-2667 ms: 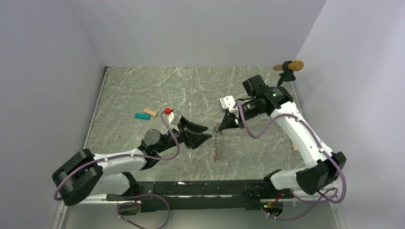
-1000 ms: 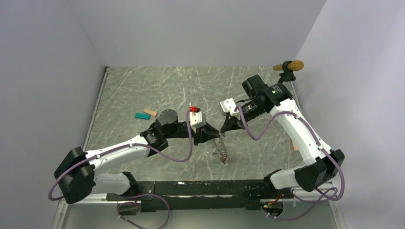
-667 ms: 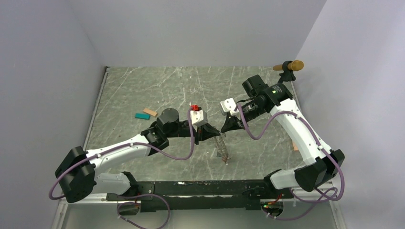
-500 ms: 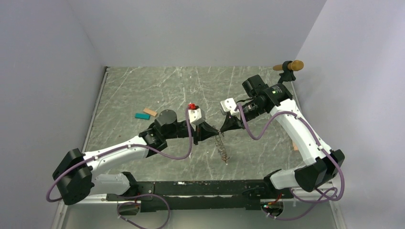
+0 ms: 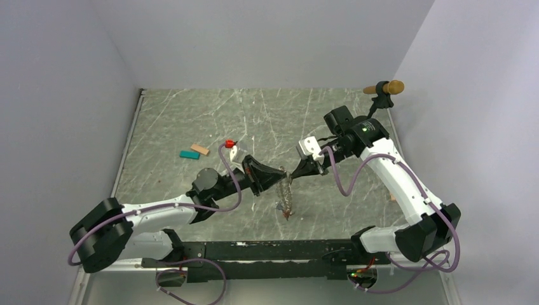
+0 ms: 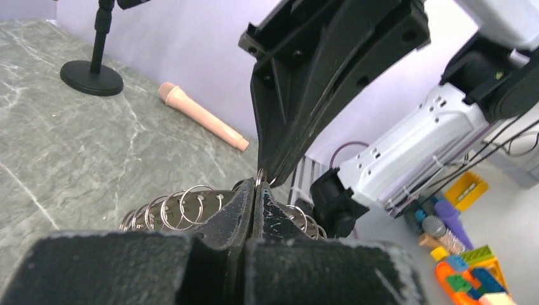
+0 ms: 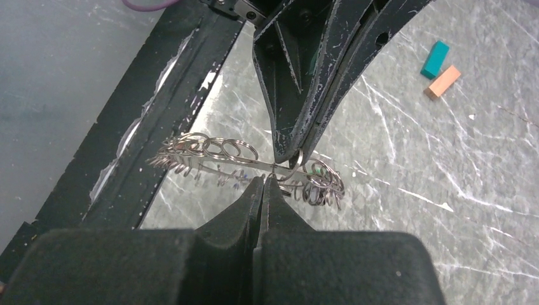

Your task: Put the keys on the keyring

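The keyring (image 5: 286,198), a metal strip strung with many wire rings, hangs above the marble table (image 5: 191,121) between both arms. My left gripper (image 5: 283,172) and right gripper (image 5: 295,171) meet tip to tip at its top end. The left wrist view shows my left gripper (image 6: 255,190) shut, a thin ring pinched at its tips, and rings (image 6: 171,210) fanning out on both sides. In the right wrist view my right gripper (image 7: 265,184) is shut on the keyring (image 7: 222,152), facing the left gripper (image 7: 289,152). Only tiny coloured specks show among the rings, so the keys cannot be made out.
A teal block (image 5: 189,154) and a tan block (image 5: 199,149) lie on the table's left half. A black round-based stand (image 5: 381,95) is at the back right corner, with a pinkish microphone-like rod (image 6: 203,117) lying near it. White walls enclose the table.
My left gripper has shut on the keyring's top beside the right gripper. The left arm has risen a little. The hanging keyring has swung a little to the left.
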`<state>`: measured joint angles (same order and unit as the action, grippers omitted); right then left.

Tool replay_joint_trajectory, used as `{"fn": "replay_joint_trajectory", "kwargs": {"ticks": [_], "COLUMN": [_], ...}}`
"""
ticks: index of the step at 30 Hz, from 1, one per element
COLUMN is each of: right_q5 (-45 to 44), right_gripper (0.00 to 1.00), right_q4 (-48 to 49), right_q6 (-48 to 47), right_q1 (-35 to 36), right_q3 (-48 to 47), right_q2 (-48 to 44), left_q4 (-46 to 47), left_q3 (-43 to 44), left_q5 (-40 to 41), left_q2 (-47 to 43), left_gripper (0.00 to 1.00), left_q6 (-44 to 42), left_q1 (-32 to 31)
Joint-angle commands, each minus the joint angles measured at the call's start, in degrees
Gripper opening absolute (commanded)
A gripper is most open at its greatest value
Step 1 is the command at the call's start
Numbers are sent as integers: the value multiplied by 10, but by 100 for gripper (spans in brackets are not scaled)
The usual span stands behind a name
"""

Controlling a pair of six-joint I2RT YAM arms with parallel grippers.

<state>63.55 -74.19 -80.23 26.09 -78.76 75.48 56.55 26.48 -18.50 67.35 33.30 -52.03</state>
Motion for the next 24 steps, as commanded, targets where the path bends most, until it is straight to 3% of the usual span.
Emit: {"fn": "replay_joint_trajectory", "kwargs": {"ticks": [1,11,13,16,18,24], "right_q5": [32,15,13,13,13,8], "right_gripper": [0,0,0,0,0,0], "right_q4": [-1,44,44,35,29,13], "right_q6": [-15,52,63,67,66,56], "right_q1": [-4,-6,-12,-24,-32,-42], "right_q3": [24,28,19,7,1,-8], "right_q2": [-20,-36,-38,-39,-39,-37], "left_q4": [197,233,207,167,136,-31], "left_q3": [10,9,4,-5,-15,-6], "left_q5": [91,79,73,67,65,21], "left_q2": [32,77,68,45,22,-63], "left_gripper": [0,0,12,45,56,68], "left_q6": [75,76,61,38,22,-55], "left_q1": [-5,-12,-11,-11,-9,12]}}
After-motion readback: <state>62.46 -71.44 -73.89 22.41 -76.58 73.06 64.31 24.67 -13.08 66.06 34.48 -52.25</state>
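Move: The keyring hangs from the spot where both shut grippers meet. Its middle is roughly 4 cm back from the left fingertips, straight below in the left-right sense, and 4 cm lower. The right fingertips are about 2 cm to the left hand's right, 1 cm back and level with it. The red tag at the ring's low end sits some 8 cm back and 9 cm down from the left fingertips. From the right hand, the keyring's middle is about 4 cm back, 2 cm left and 4 cm below. The left hand, its fingers still shut on the small wire loop at the right fingertips, first eases about 1.5 cm forward and to the right towards the right gripper, its fingers tipping up slightly, then pauses, opens to about two-thirds and lets go, backing off about 2.5 cm up and 2.5 cm to the left, clear of the keyring. The right hand keeps its shut pinch on the keyring throughout, dipping a little at first, then drifting some 1.5 cm right and 1 cm forward as it turns slightly clockwise. ##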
